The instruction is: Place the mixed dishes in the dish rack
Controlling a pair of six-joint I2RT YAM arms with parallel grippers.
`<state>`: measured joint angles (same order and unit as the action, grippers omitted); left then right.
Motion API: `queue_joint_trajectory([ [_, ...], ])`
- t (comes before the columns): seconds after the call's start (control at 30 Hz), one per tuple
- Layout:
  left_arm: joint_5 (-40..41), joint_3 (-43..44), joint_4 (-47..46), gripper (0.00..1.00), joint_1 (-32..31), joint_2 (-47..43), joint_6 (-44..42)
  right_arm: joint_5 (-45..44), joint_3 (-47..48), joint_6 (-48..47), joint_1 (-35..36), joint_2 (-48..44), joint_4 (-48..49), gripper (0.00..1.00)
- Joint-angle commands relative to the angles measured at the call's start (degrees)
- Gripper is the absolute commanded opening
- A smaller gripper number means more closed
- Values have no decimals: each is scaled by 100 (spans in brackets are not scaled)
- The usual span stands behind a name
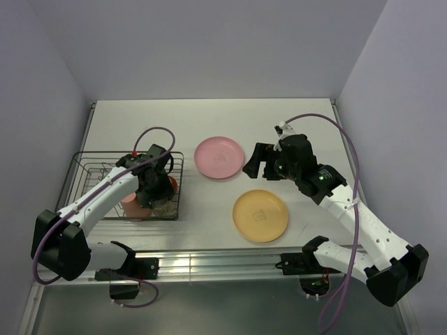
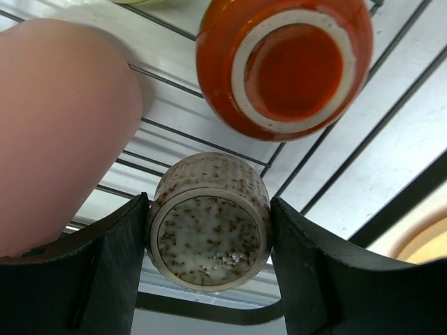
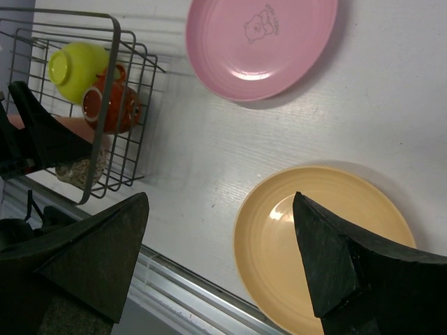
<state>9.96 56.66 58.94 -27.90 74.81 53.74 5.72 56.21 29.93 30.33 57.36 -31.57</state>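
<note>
My left gripper (image 2: 209,244) is shut on the tiny beige-grey speckled cup (image 2: 209,223), upside down inside the dish rack (image 1: 84,164) at its near right corner. Beside it in the rack stand the small red-orange mug (image 2: 283,63), upside down, and the salmon-pink cup (image 2: 59,125). The lime-green bowl (image 3: 73,68) shows in the rack in the right wrist view. The pink plate (image 1: 218,157) and the yellow-orange plate (image 1: 260,216) lie flat on the table. My right gripper (image 1: 257,166) is open and empty, held above the table between the two plates.
The rack's dark wire bars (image 2: 391,202) run close under the left fingers. A metal rail (image 1: 209,262) runs along the table's near edge. White walls close the table on three sides.
</note>
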Motion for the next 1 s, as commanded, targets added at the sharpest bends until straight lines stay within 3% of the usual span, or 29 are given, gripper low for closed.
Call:
queue_joint_trajectory([
  [0.0, 235, -33, -110, 0, -66, -10, 155, 70, -110, -58, -36, -59, 195, 91],
  [0.27, 542, -85, -269, 1, -198, 288, 295, 140, -338, 47, -44, 99, 406, 91],
  [0.47, 481, -121, -339, 35, -312, 561, 357, 149, -198, 214, -44, 634, 424, 91],
  [0.5, 481, -129, -339, 50, -330, 579, 374, 158, -154, 223, -44, 740, 406, 91],
  [0.6, 516, -121, -313, 69, -356, 614, 410, 254, 57, 224, -36, 1171, 415, 90],
  [0.8, 560, -94, -242, 84, -356, 632, 471, 553, 452, 215, -132, 1979, 538, 90],
  [0.97, 586, -6, -164, 90, -348, 711, 471, 870, 847, 206, -299, 2489, 538, 90],
])
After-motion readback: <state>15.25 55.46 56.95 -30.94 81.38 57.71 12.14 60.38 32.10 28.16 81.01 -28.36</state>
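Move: The left hand holds the speckled cup over the rack's near right corner, its spot on the wires about 5 cm below and 1 cm ahead. The orange mug is some 6 cm ahead and 3 cm right, the salmon cup 8 cm left and level, the green bowl 7 cm ahead and 6 cm left. From the open right hand, the pink plate lies about 11 cm ahead, 9 cm left, 21 cm down; the yellow plate 8 cm back, 5 cm right. Down about 3 cm with a slight tilt, the left hand lowers the upturned speckled cup between salmon cup and orange mug, then stays there and opens its fingers to release it. Meanwhile the right hand, still open, sinks about 9 cm, then swings forward and somewhat left towards the pink plate, tipping its fingers some 15 degrees further down. ##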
